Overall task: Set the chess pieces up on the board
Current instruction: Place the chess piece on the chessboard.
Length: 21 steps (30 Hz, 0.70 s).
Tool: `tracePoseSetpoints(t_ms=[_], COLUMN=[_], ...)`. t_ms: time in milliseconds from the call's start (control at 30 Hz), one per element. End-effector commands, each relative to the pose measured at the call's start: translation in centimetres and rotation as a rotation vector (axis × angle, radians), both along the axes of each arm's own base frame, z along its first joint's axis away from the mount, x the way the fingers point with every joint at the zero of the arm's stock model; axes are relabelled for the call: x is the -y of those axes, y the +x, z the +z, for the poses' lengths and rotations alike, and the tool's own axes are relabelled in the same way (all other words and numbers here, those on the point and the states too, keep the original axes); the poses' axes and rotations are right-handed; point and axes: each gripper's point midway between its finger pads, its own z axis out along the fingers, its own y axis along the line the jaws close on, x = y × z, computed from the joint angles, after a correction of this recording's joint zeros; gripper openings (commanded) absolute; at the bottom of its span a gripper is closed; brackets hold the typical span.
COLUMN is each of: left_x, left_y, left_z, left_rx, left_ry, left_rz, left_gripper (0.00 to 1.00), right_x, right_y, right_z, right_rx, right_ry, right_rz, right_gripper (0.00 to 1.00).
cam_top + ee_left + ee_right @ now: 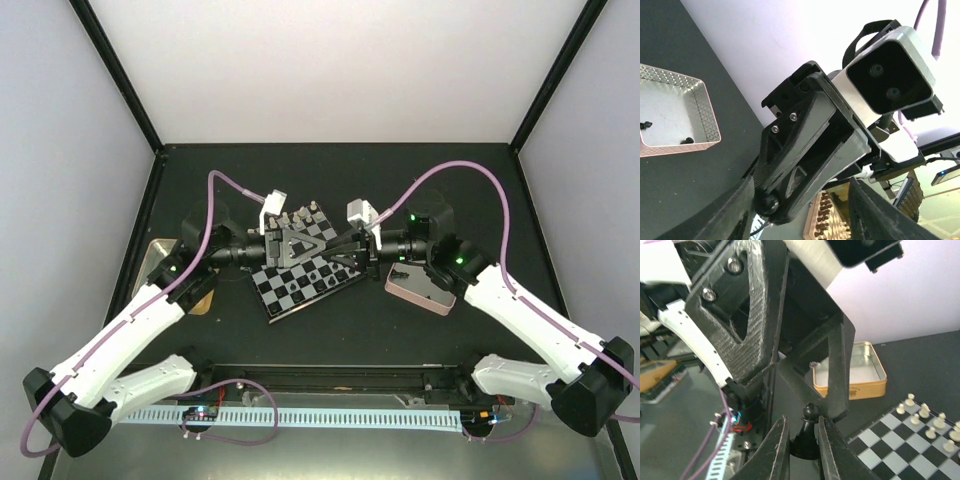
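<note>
The checkered board (298,283) lies mid-table, with pale chess pieces (301,217) lined along its far edge. Both grippers meet above it, tip to tip. My right gripper (802,422) is shut on a glossy black pawn (807,437) held upright by its body, round head poking above the fingertips. My left gripper (800,200) stands open, its fingers (837,370) straddling the right gripper's tip and the pawn's head (767,202); one finger is close beside the head. In the top view the left gripper (318,248) and right gripper (346,258) hide the pawn.
A pink-rimmed metal tray (705,112) holding a few small black pieces sits right of the board, also seen from above as the pink tray (420,292). A tan-rimmed tray (875,382) lies left of the board. Pale walls enclose the sides and back.
</note>
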Motion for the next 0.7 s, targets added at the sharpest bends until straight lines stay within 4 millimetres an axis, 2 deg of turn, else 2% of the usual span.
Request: tracePoseSetpoints(t_ms=[0,333,667], left_x=[0.2,0.6,0.6], left_y=[0.3,0.9,1.0], left_z=[0.0,-1.9,-2.6], left_rx=[-0.048,-0.115,-0.123], left_ry=[-0.017,0.032,0.057], left_rz=[-0.019,-0.032,-0.043], left_gripper=[0.49,0.26,0.02], right_x=[-0.4,-1.1,-1.3], right_y=[0.9,1.6,2.8], right_z=[-1.2,-1.5,-1.6], right_rx=[0.102,0.123,0.1], right_ry=[-0.083,-0.105,-0.1], right_rz=[-0.044,-0.07,-0.129], right_gripper=[0.11,0.1,0.11])
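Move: The black chess piece is already upright in the right fingers, practically at their hand point. From the left hand it lies roughly 1 cm ahead, 2 cm to the right and 2 cm below, at its half-open fingers. From the left hand, the chessboard's middle is about 7 cm ahead, 6 cm left and 25 cm below. At about that same depth, the pink tray is some 6 cm ahead and 20 cm right. The left fingers, pointing right, go from half open to nearly shut and pinch the black piece's upper end, while the right fingers keep their hold on its base. As they close, the left hand sinks about 3.5 cm and goes some 2.5 cm forward, tipping slightly; the right hand goes down and forward with it, a little less far, and turns under 10 degrees. ##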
